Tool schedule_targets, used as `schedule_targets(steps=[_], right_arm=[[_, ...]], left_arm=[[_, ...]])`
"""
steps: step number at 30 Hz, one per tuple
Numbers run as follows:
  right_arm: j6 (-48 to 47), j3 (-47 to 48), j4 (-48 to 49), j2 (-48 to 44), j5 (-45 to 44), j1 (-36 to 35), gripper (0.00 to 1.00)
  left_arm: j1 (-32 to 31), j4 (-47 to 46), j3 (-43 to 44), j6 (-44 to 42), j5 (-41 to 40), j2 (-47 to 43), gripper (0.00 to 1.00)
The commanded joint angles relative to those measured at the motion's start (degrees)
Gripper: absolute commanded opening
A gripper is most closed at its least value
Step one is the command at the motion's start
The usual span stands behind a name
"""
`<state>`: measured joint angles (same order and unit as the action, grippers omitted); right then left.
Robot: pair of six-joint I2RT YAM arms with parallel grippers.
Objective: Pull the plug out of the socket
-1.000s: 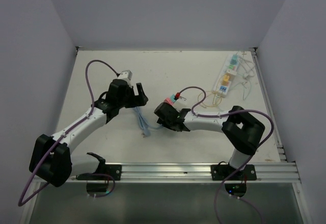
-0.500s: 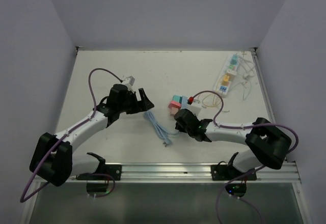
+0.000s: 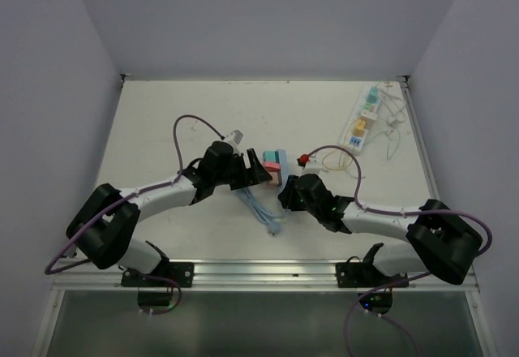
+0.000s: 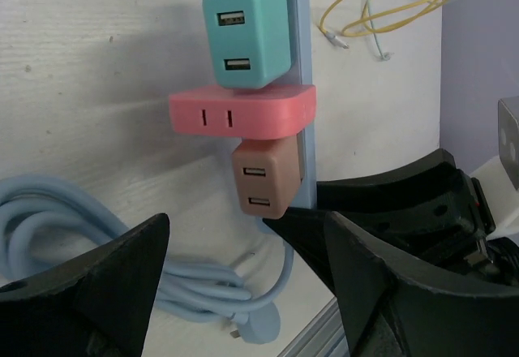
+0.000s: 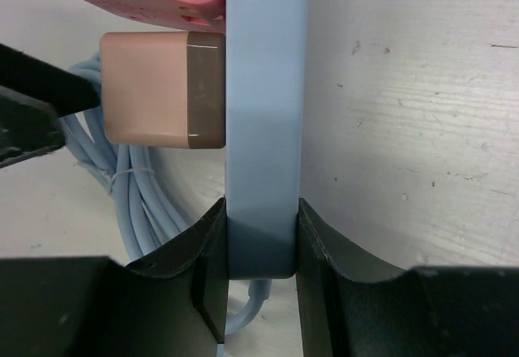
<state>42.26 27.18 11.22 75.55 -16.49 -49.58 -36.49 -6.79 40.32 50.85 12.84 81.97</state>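
The socket, a long white power strip with pastel outlets [image 3: 362,122], lies at the back right, away from both grippers. A light-blue power bar [image 5: 266,89] near the table's middle carries a teal adapter [image 4: 247,36], a pink one [image 4: 241,112] and a brown one [image 4: 263,177]. My right gripper [image 5: 261,235] is shut on the bar's near end, beside the brown adapter [image 5: 158,89]. My left gripper [image 4: 246,231] is open, its fingers spread just short of the brown adapter. In the top view the bar [image 3: 276,166] sits between the left gripper [image 3: 258,170] and the right gripper [image 3: 288,188].
A light-blue coiled cable [image 3: 261,207] lies on the table in front of the bar, also in the left wrist view [image 4: 49,219]. A yellow wire loop [image 3: 334,161] lies to the right. A metal rail [image 3: 324,272] runs along the near edge.
My left arm has swung right, and its open gripper now hovers just short of the brown adapter. The right gripper has closed on the bar's near end. The coiled cable shifted right.
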Motion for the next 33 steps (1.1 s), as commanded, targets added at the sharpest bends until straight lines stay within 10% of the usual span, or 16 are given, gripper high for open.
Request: schedule_targets(steps=[1, 14, 21, 33], right_arm=[[-2.01, -0.2, 9.87, -1.55, 2.69, -0.07, 0.0], [0.8, -1.07, 17.07, 2.67, 5.68, -0.07, 0.0], [2.3, -2.13, 14.44, 1.36, 1.56, 0.45, 0.0], [3.88, -2.13, 3.72, -1.89, -7.77, 2.56, 0.0]], left_arm=[[-1.13, -6.57, 2.4, 4.16, -1.94, 2.57, 0.79], [-2.97, -17.82, -0.94, 11.37, -4.05, 7.94, 0.55], [-2.97, -17.74, -3.92, 12.7, -5.8, 3.38, 0.0], [-2.89, -4.91, -3.58, 9.8, -11.43, -12.53, 0.0]])
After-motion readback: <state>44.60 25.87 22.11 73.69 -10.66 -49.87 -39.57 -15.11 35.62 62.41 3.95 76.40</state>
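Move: The brown plug sits about 5 cm to the left hand's right, 1 cm ahead and 2 cm lower. From the left hand, the pink plug is some 4 cm ahead, 5 cm right and 1 cm lower, and the teal plug about 7 cm ahead, 5 cm right, also 1 cm lower. The bundled cable lies roughly 6 cm back and 9 cm below, with no side offset. From the right hand, the brown plug is about 4 cm ahead, 3 cm left and 3 cm up. The brown plug is pinched by the left hand, which slips right about 3 cm and a little down, closing around its sides, while the right hand, still gripping the blue socket strip by its near end, brings it left 2 cm to meet it. Then both rise together some 4 cm, drifting slightly left, the left hand turning gently counter-clockwise and the right rolling left side up about 12 degrees. ##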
